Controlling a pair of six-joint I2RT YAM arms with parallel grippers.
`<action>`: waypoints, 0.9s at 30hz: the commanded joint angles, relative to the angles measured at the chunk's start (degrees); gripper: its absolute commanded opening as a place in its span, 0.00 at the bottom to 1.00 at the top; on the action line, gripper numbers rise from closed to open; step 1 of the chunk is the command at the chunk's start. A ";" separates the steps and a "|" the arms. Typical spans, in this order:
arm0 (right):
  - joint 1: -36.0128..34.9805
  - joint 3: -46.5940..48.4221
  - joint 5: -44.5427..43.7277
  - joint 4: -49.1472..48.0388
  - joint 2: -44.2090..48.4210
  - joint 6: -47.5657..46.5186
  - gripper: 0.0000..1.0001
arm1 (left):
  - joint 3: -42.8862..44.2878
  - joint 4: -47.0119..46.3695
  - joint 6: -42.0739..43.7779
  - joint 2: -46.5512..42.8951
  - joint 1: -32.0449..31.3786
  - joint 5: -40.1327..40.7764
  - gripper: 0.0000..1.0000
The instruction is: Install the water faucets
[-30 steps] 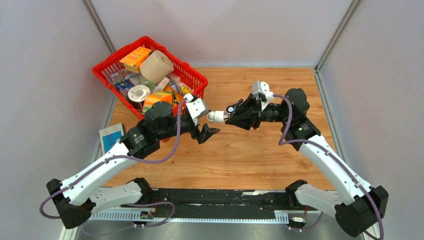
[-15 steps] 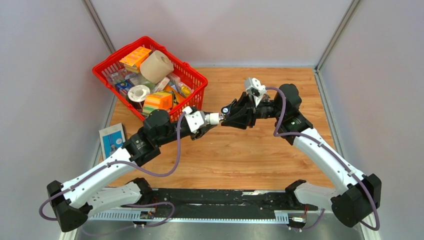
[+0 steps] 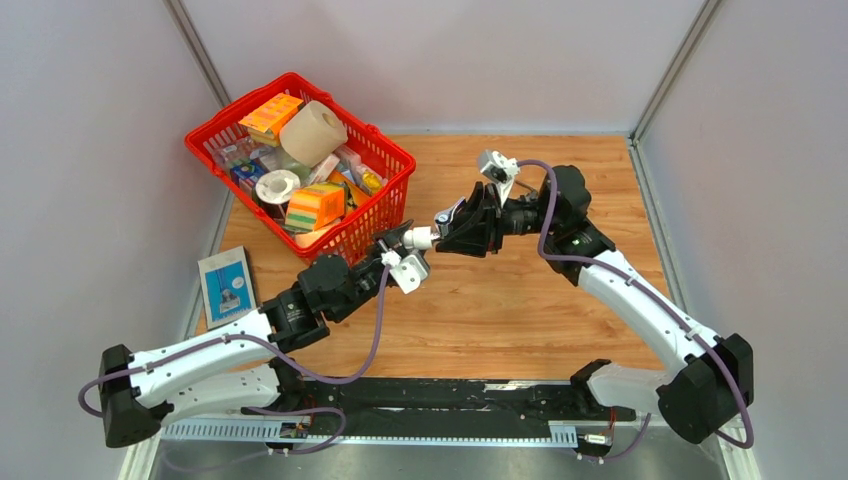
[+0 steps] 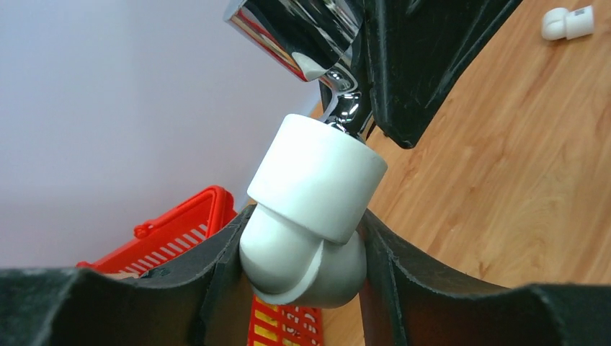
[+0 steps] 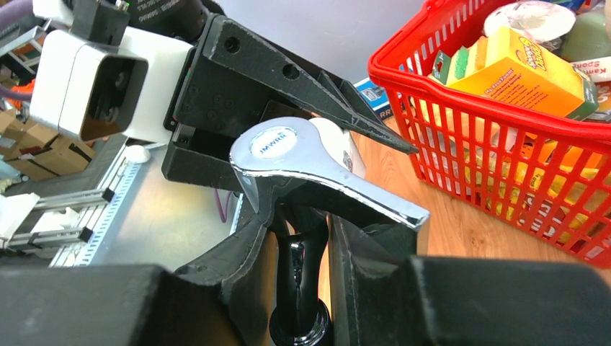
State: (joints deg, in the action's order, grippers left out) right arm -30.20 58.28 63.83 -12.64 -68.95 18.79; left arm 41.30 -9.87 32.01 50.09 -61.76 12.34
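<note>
The shiny silver water faucet [image 3: 447, 216] hangs above the wooden table, and my right gripper [image 3: 462, 225] is shut on it. Its chrome lever handle [image 5: 317, 162] lies across the top of my right gripper [image 5: 301, 231], with the body between the fingers. The faucet's end sits in a white elbow pipe fitting [image 3: 424, 237]. My left gripper [image 3: 418, 238] is shut on that fitting from the left. In the left wrist view the fitting [image 4: 317, 180] is pinched between the black fingers of my left gripper [image 4: 304, 216], with the faucet [image 4: 302, 29] above it.
A red basket [image 3: 370, 215] full of groceries stands at the back left, close behind the left gripper. A blue-and-white booklet [image 3: 225, 283] lies by the left wall. Another white fitting [image 4: 568, 23] lies loose on the wood. A black rail [image 3: 430, 395] runs along the near edge.
My left gripper, open beside the fitting a second ago, has turned and shut on it. The right gripper has carried the faucet a little left and back.
</note>
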 commanded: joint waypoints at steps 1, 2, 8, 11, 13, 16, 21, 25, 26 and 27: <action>3.29 1.22 -13.90 1.48 1.09 8.64 0.00 | -2.10 -3.48 9.22 -0.34 -1.08 4.62 0.33; 4.34 0.87 -14.52 1.48 1.53 8.64 0.00 | -2.19 -3.75 8.60 -0.25 -1.00 5.06 0.46; 15.23 -2.72 -20.40 1.92 4.69 11.18 0.00 | -1.58 -2.89 1.95 -0.25 1.97 6.48 0.72; 21.56 -6.41 -25.14 2.53 5.84 12.41 0.00 | 2.28 0.28 -6.32 -0.51 7.51 3.49 0.74; 23.94 -8.88 -28.49 2.89 5.93 12.24 0.00 | 3.87 1.52 -12.04 -1.47 12.00 0.50 0.75; 24.48 -11.51 -32.44 2.89 4.27 10.75 0.00 | 4.58 1.26 -18.54 -3.85 17.98 -1.53 0.75; 24.05 -13.63 -32.46 -1.58 -3.72 13.64 0.00 | 4.23 0.47 -22.69 -6.84 22.82 2.50 0.75; 21.33 -13.46 -31.75 -7.99 -11.28 16.80 0.00 | 2.48 -2.16 -22.95 -8.16 24.22 8.64 0.75; 20.36 -13.20 -31.93 -9.75 -13.30 17.85 0.00 | 1.60 -2.61 -22.87 -8.42 24.49 9.71 0.75; 19.57 -12.41 -32.02 -11.16 -15.49 19.08 0.00 | 1.24 -3.83 -23.04 -9.12 25.01 12.42 0.78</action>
State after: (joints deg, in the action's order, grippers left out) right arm -7.53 44.47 32.08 -12.71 -79.85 32.14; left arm 43.53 -9.45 12.05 42.48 -38.20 17.26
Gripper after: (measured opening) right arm 0.288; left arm 0.750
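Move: Between the left hand's slightly open fingers sits the white elbow, screwed onto the chrome faucet that the right hand grips about 6 cm to the elbow's right. From the right hand, the bare table spot it heads for lies some 20 cm ahead, 14 cm right and 30 cm below; the dark faucet is roughly 30 cm ahead and 20 cm right. The red basket's middle is about 31 cm ahead and 27 cm left of the left hand, 23 cm below. Opening its fingers, the left hand lets go of the white elbow and draws off about 13 cm left, also forward and up towards the basket, rolling its left side down and turning counter-clockwise. Keeping its pinch on the chrome faucet, the right hand swings about 18 cm forward and 14 right towards the dark faucet, turning some 55 degrees clockwise, then mainly sinks about 17 cm, tipping down. ##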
